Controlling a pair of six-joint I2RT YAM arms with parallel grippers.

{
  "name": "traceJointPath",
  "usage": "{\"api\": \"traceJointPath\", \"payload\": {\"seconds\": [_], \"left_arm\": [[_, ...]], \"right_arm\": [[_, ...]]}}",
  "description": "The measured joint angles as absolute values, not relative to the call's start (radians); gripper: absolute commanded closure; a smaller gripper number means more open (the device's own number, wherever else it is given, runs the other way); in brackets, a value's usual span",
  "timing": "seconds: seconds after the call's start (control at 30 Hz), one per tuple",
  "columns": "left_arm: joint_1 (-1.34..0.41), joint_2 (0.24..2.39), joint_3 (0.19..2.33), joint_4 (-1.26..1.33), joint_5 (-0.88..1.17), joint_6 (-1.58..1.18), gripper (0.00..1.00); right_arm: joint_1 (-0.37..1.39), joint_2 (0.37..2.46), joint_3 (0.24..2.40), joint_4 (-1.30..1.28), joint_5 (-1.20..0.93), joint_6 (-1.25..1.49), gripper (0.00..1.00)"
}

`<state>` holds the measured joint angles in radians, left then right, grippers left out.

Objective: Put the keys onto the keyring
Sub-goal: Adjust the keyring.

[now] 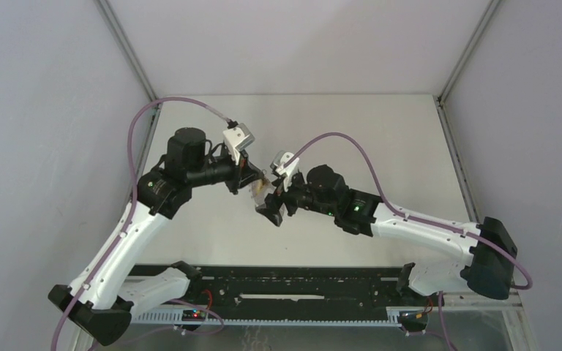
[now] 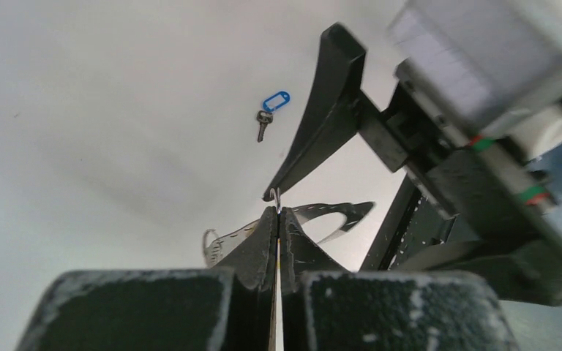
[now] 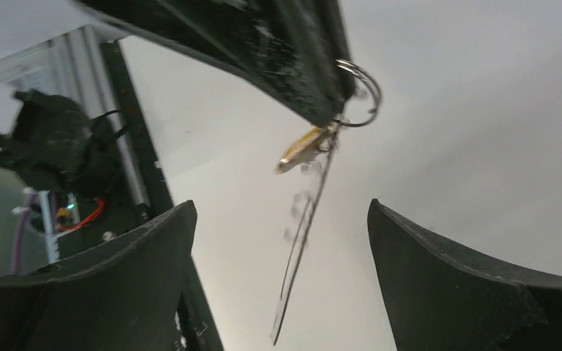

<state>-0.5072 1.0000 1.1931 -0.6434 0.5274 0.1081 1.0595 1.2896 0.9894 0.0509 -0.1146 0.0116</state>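
My left gripper (image 2: pixel 278 212) is shut on the keyring, and a small metal loop (image 3: pixel 362 95) pokes out past its fingertips. The keyring's thin hoop (image 3: pixel 304 241) hangs edge-on below that grip. It hangs between the fingers of my right gripper (image 3: pixel 282 207), which is open wide and touches nothing. A yellow-headed key (image 3: pixel 304 150) dangles at the loop, right under the left fingertips. The blue-tagged key (image 2: pixel 269 113) lies flat on the white table beyond the grippers. In the top view both grippers meet mid-table, left gripper (image 1: pixel 252 183) above right gripper (image 1: pixel 271 208).
One right finger (image 2: pixel 322 124) stands close in front of the left fingertips. A black slotted rail (image 1: pixel 300 292) runs along the near table edge between the arm bases. Grey walls enclose the white table (image 1: pixel 380 139) on three sides.
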Motion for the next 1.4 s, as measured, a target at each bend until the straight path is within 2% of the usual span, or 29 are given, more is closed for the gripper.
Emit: {"api": "traceJointPath", "payload": {"seconds": [0.2,0.27,0.33,0.47,0.53,0.57,0.7,0.73,0.77,0.83,0.93,1.0,1.1,1.23,1.27,1.3,1.4], "left_arm": [[-0.505,0.992,1.193,-0.618,0.528,0.062,1.0],[-0.504,0.985,1.193,-0.609,0.53,0.05,1.0],[-0.503,0.978,1.193,-0.606,0.532,0.042,1.0],[-0.503,0.965,1.193,-0.606,0.532,0.032,1.0],[-0.503,0.962,1.193,-0.604,0.532,0.029,1.0],[-0.502,0.961,1.193,-0.604,0.53,0.027,1.0],[-0.501,0.961,1.193,-0.598,0.532,0.025,1.0],[-0.5,0.96,1.193,-0.598,0.532,0.025,1.0],[-0.498,0.96,1.193,-0.597,0.532,0.025,1.0],[-0.498,0.96,1.193,-0.595,0.536,0.026,1.0],[-0.494,0.959,1.193,-0.592,0.537,0.028,1.0],[-0.494,0.959,1.193,-0.584,0.542,0.033,1.0],[-0.494,0.958,1.193,-0.579,0.559,0.034,0.98],[-0.494,0.955,1.193,-0.579,0.583,0.034,0.86],[-0.494,0.955,1.193,-0.578,0.588,0.035,0.8],[-0.494,0.955,1.193,-0.579,0.591,0.036,0.68],[-0.493,0.955,1.193,-0.592,0.594,0.051,0.49]], "right_arm": [[1.085,1.36,0.989,0.082,0.058,0.029,0.22],[1.089,1.374,0.989,0.094,0.103,0.033,0.3],[1.089,1.38,0.989,0.099,0.133,0.031,0.41],[1.089,1.38,0.989,0.109,0.166,0.02,0.82],[1.089,1.38,0.989,0.111,0.172,0.014,0.97],[1.089,1.38,0.989,0.114,0.171,0.01,1.0],[1.096,1.37,0.989,0.112,0.149,0.006,1.0],[1.093,1.366,0.989,0.109,0.144,0.006,0.95],[1.086,1.36,0.989,0.107,0.129,0.007,0.86],[1.071,1.347,0.989,0.101,0.095,0.017,0.82],[1.039,1.32,0.989,0.088,0.034,0.035,0.87],[1.024,1.302,0.989,0.075,-0.01,0.043,0.98],[1.015,1.283,0.989,0.052,-0.074,0.051,1.0],[1.003,1.254,0.965,0.059,-0.134,0.07,1.0],[1.002,1.246,0.955,0.062,-0.141,0.074,1.0],[1.001,1.237,0.946,0.064,-0.148,0.078,1.0],[0.99,1.211,0.927,0.065,-0.161,0.09,1.0]]}}
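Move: The keyring plate hangs from the pinch of my left fingers, its middle about 4 cm back, 2 cm right and 6 cm below them. My wide-open right fingers straddle the plate, its middle roughly 2 cm ahead of that hand and 1 cm lower. The yellow-tagged key hangs some 3 cm ahead of my right hand, 1 cm left and 1 cm up; the blue-tagged key lies on the table about 14 cm right of it, level with it and 20 cm down. My right hand reaches about 4 cm forward and a bit down along the plate, turning clockwise, and shuts. It eases open a little as it rises some 3 cm, closes again on the plate and draws back and to the right, turning back. My left hand lifts the held end about 2.5 cm, then opens partway and lets go of the keyring. ##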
